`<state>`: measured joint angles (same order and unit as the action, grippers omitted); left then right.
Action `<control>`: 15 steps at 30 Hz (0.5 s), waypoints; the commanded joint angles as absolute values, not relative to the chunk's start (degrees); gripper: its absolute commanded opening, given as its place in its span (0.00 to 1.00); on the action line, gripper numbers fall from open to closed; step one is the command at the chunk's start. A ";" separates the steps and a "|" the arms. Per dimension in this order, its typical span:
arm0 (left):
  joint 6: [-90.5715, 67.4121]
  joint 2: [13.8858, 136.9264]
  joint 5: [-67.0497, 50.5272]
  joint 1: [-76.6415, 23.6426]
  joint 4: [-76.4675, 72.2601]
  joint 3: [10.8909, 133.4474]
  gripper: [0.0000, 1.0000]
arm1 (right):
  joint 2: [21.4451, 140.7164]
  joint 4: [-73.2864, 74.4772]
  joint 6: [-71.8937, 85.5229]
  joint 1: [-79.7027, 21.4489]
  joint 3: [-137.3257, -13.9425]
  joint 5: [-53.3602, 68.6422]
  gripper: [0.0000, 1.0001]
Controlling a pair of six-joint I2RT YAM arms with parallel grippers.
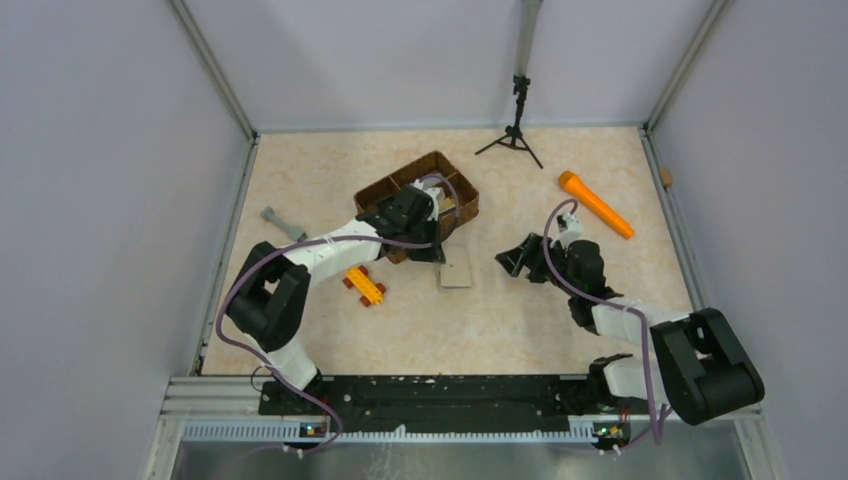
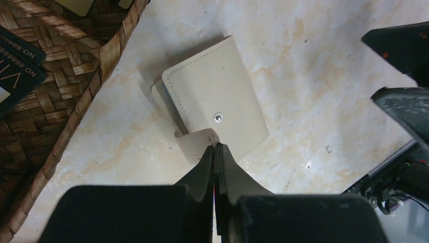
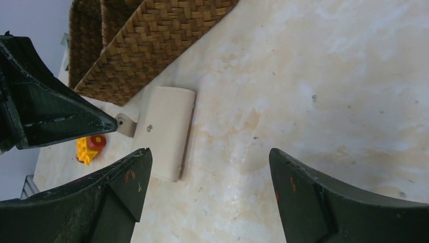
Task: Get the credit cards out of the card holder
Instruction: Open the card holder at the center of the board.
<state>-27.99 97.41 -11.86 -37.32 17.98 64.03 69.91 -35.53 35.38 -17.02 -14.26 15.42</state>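
Observation:
The cream card holder [image 1: 456, 274] lies closed on the table just off the wicker tray's near corner, stud up [image 2: 222, 96]. Its strap tab [image 2: 195, 142] curls up at the left edge. My left gripper [image 2: 215, 148] is shut, its tips pinching the edge of that tab; it reaches in from the tray side [image 1: 438, 258]. My right gripper [image 3: 208, 152] stands open over bare table to the right of the holder [image 3: 164, 131], holding nothing [image 1: 512, 262]. No credit cards show in the holder; only a pale blue edge shows. Two tan flat pieces [image 2: 76, 5] lie in the tray.
The brown wicker tray [image 1: 400, 180] sits behind the holder, with a dark printed card [image 2: 20, 66] inside. A yellow and red toy [image 1: 365, 285] lies left of the holder. An orange tube [image 1: 595, 203] is at back right, a grey piece [image 1: 283, 224] at left, a small tripod [image 1: 515, 130] at the rear.

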 commanded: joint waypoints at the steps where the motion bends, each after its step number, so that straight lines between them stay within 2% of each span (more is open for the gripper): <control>1: -30.56 94.07 -15.71 -36.93 14.19 63.48 0.00 | 71.44 -40.34 34.74 -19.04 -17.71 18.50 0.87; 15: -31.80 87.40 -21.17 -36.94 12.48 62.59 0.00 | 72.33 -38.65 32.24 -21.96 -19.63 18.60 0.87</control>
<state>-31.05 90.72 -18.59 -37.10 15.75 62.46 71.50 -36.80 33.71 -21.15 -17.06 17.58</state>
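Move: The left fingers already pinch the unsnapped flap of the card holder, whose body lies about 3 cm to their right, 1 cm back and some 4 cm below. The wicker basket is about 14 cm ahead of the left hand and 6 cm to its left; the toy car is 18 cm left and 5 cm back. From the open right hand, the card holder is some 12 cm left, 1 cm back and 5 cm lower. Keep the flap pinched in the left fingers and raise it about 5 cm, easing slightly back and to the right as the wrist tilts some 10 degrees, so the card holder comes up by its flap. Meanwhile bring the wide-open right gripper about 3 cm left towards the card holder, rising a little and turning slightly counter-clockwise. ##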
